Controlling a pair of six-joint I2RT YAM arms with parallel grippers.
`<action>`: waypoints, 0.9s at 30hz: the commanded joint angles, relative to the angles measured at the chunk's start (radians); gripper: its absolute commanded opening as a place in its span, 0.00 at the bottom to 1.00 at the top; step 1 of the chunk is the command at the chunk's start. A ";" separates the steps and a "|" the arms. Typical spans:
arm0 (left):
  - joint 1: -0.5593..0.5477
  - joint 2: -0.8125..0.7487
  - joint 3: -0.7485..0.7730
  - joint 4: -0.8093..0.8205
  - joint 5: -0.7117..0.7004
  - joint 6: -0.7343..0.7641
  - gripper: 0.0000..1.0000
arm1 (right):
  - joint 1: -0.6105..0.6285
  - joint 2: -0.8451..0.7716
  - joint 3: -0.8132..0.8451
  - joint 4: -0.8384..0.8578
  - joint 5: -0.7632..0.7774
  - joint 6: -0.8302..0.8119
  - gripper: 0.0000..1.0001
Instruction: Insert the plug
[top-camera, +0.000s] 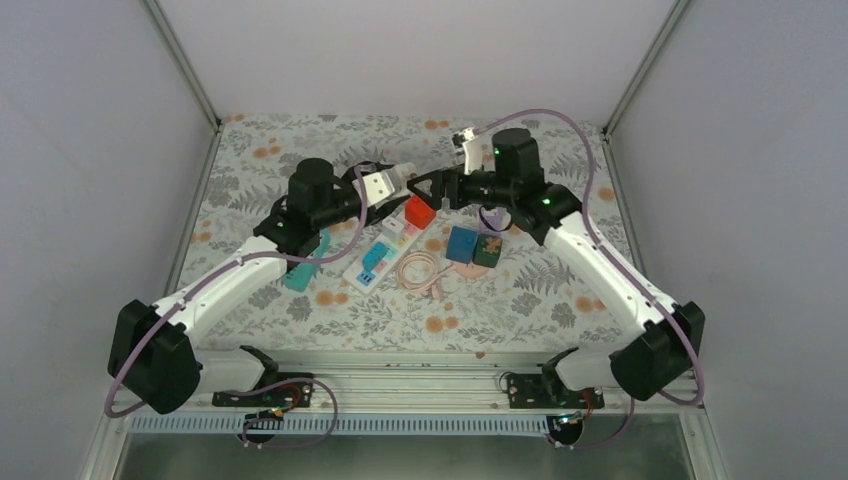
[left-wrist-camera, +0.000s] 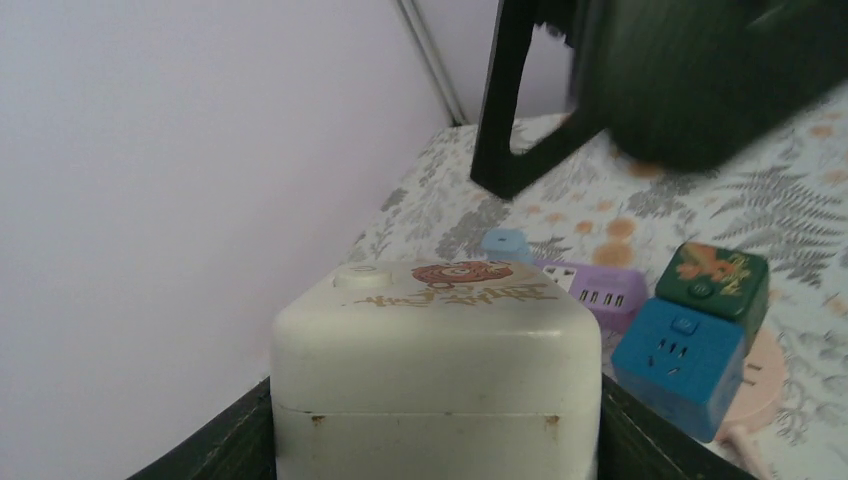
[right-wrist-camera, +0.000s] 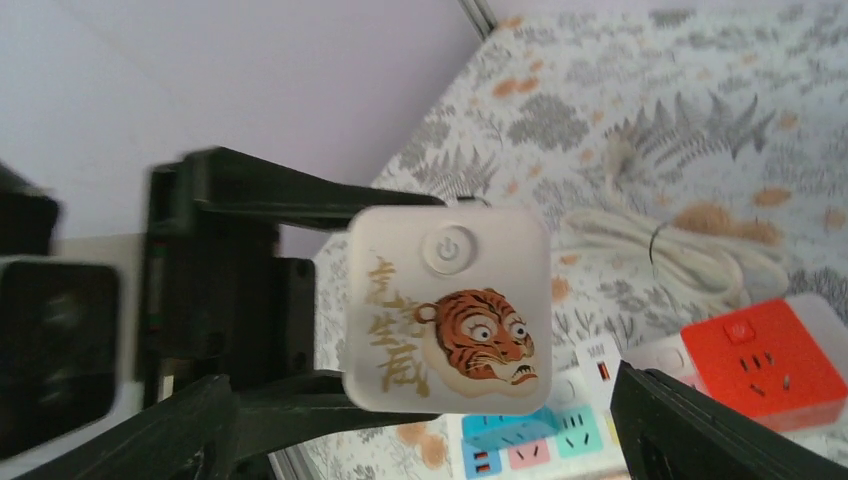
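My left gripper (top-camera: 392, 183) is shut on a white cube plug (top-camera: 379, 185) with a tiger picture and holds it above the table. In the left wrist view the cube (left-wrist-camera: 437, 350) fills the gap between my dark fingers (left-wrist-camera: 225, 445). My right gripper (top-camera: 428, 188) is open and faces the cube from the right. In the right wrist view the tiger face (right-wrist-camera: 447, 310) sits between my spread fingers (right-wrist-camera: 700, 430), untouched, with the left gripper's black fingers (right-wrist-camera: 290, 195) around it. The white power strip (top-camera: 383, 252) lies below, with a red cube (top-camera: 419, 211) at its far end.
A blue cube (top-camera: 461, 243) and a green cube (top-camera: 489, 249) sit right of the strip, by a coiled pink cable (top-camera: 420, 270). A purple socket (left-wrist-camera: 595, 290) lies behind them. A teal block (top-camera: 300, 272) lies under the left arm. A white cable (right-wrist-camera: 680, 250) lies behind the strip.
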 joint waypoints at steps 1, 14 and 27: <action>-0.025 0.000 0.054 0.036 -0.070 0.148 0.47 | 0.023 0.059 0.050 -0.038 0.021 0.014 0.95; -0.041 -0.031 -0.036 0.125 -0.055 0.127 0.47 | 0.065 0.180 0.077 0.072 -0.029 0.100 0.84; -0.044 -0.038 -0.042 0.170 -0.166 -0.087 0.99 | 0.044 0.203 0.155 0.023 0.040 -0.023 0.32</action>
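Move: The white tiger plug is held at the left hand's finger pads in mid-air; the open right gripper is some 4 cm to that hand's right, 2 cm back and 4 cm higher. From the right hand, the tiger plug lies about 5 cm left, 2 cm ahead and 4 cm lower. Some 28 cm below the right hand, the red plug is 15 cm ahead and 1 cm left, and the blue plug 8 cm ahead and 10 cm right. The right fingers close around the white tiger plug and grip it while the left hand holds it almost still in the air. To get there, the open right hand first sinks about 4 cm, then slides roughly 4 cm left with a slight forward drift. Once that grip has settled, the left fingers open to release the plug. ##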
